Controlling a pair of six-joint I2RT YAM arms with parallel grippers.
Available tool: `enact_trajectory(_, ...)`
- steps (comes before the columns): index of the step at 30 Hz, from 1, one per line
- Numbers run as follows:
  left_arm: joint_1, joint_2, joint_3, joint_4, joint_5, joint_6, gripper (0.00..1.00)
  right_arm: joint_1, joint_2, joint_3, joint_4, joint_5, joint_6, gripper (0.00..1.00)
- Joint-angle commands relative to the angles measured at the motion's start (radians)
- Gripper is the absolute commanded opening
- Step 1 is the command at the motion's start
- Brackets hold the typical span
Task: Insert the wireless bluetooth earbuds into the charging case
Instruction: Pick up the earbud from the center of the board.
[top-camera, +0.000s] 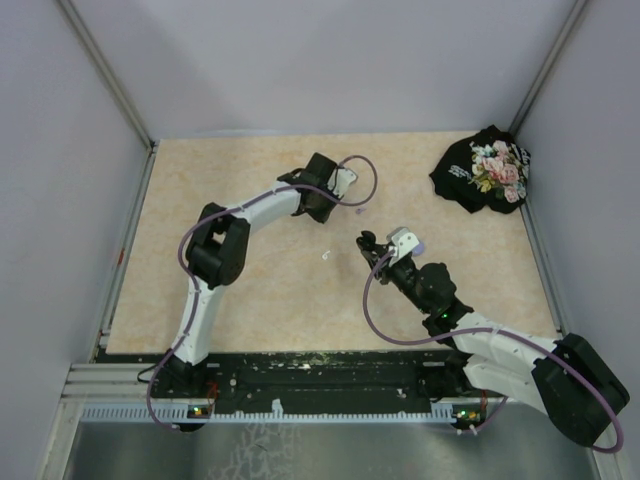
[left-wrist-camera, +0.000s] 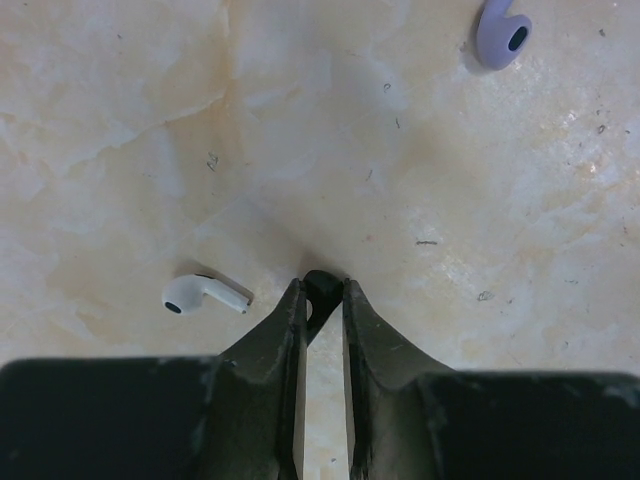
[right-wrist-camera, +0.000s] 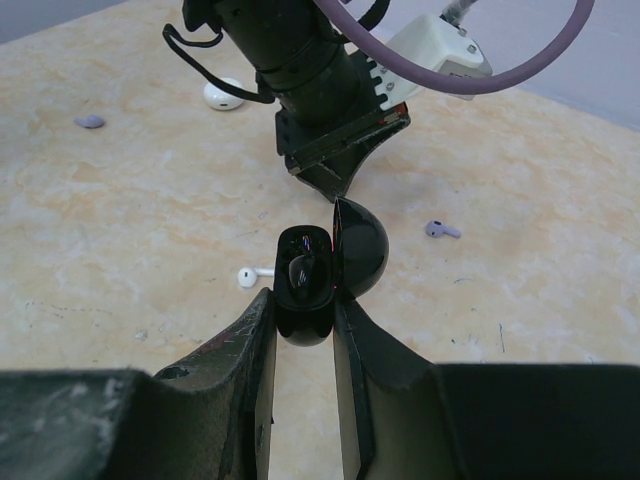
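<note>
My right gripper (right-wrist-camera: 305, 300) is shut on the black charging case (right-wrist-camera: 303, 275), held above the table with its lid (right-wrist-camera: 362, 250) swung open; in the top view this gripper (top-camera: 368, 243) sits mid-table. Just beyond the case, my left gripper (right-wrist-camera: 335, 185) points down at the table. In its own wrist view the left gripper (left-wrist-camera: 322, 288) is shut on a small black earbud (left-wrist-camera: 322, 283) pinched at the fingertips. A white earbud (left-wrist-camera: 200, 293) lies left of those fingers, also seen as a white earbud (right-wrist-camera: 250, 275) beside the case. A purple earbud (left-wrist-camera: 502, 32) lies farther off.
A round white case (right-wrist-camera: 225, 95) and a small lavender piece (right-wrist-camera: 90, 121) lie on the far side of the beige table (top-camera: 220, 300). A black flowered cloth (top-camera: 485, 170) sits at the back right corner. Grey walls enclose the table.
</note>
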Motion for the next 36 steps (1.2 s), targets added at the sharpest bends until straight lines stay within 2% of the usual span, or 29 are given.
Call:
enact_trajectory(1,-0.008,0.009,-0.035,-0.079,-0.027,-0.024,0.16,-0.006,-0.035,0.015,0.046,-0.016,0.015,0.0)
enact_trajectory(8,-0.012,-0.114,-0.202,-0.014,-0.046,-0.154,0.15,-0.005,-0.008,0.026,0.06,-0.077,0.026,0.0)
enact_trajectory(18,-0.012,-0.45,-0.501,0.264,-0.082,-0.354,0.13,-0.004,0.103,0.056,0.186,-0.134,0.06,0.0)
enact_trajectory(27,-0.018,-0.728,-0.706,0.507,-0.065,-0.428,0.08,0.024,0.241,0.133,0.353,-0.155,0.102,0.0)
enact_trajectory(36,-0.044,-0.995,-0.903,0.82,0.023,-0.43,0.0,0.059,0.321,0.185,0.485,-0.131,0.095,0.0)
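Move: The black earbud is already pinched in the left hand close to the board; the open black charging case it goes to, held in the right hand, is about 15 cm back, 10 cm to the right and 13 cm above the left hand. A white earbud lies some 2 cm ahead and 3 cm left of that hand, and the purple earbud about 2 cm ahead and 10 cm right, both on the board. From the right hand, the black earbud is roughly 15 cm ahead, 10 cm left and 13 cm below. Keeping its pinch on the black earbud, the left hand first draws back and left about 8 cm, low and level over the board away from the purple earbud, then climbs nearly 19 cm, tilting some 40 degrees so its fingers swing up from steeply down to point more to the right, towards the case. The right hand keeps hold of the open case and, after a small dip, carries it about 6 cm left and 4 cm up to meet the earbud, turning slightly counter-clockwise. ##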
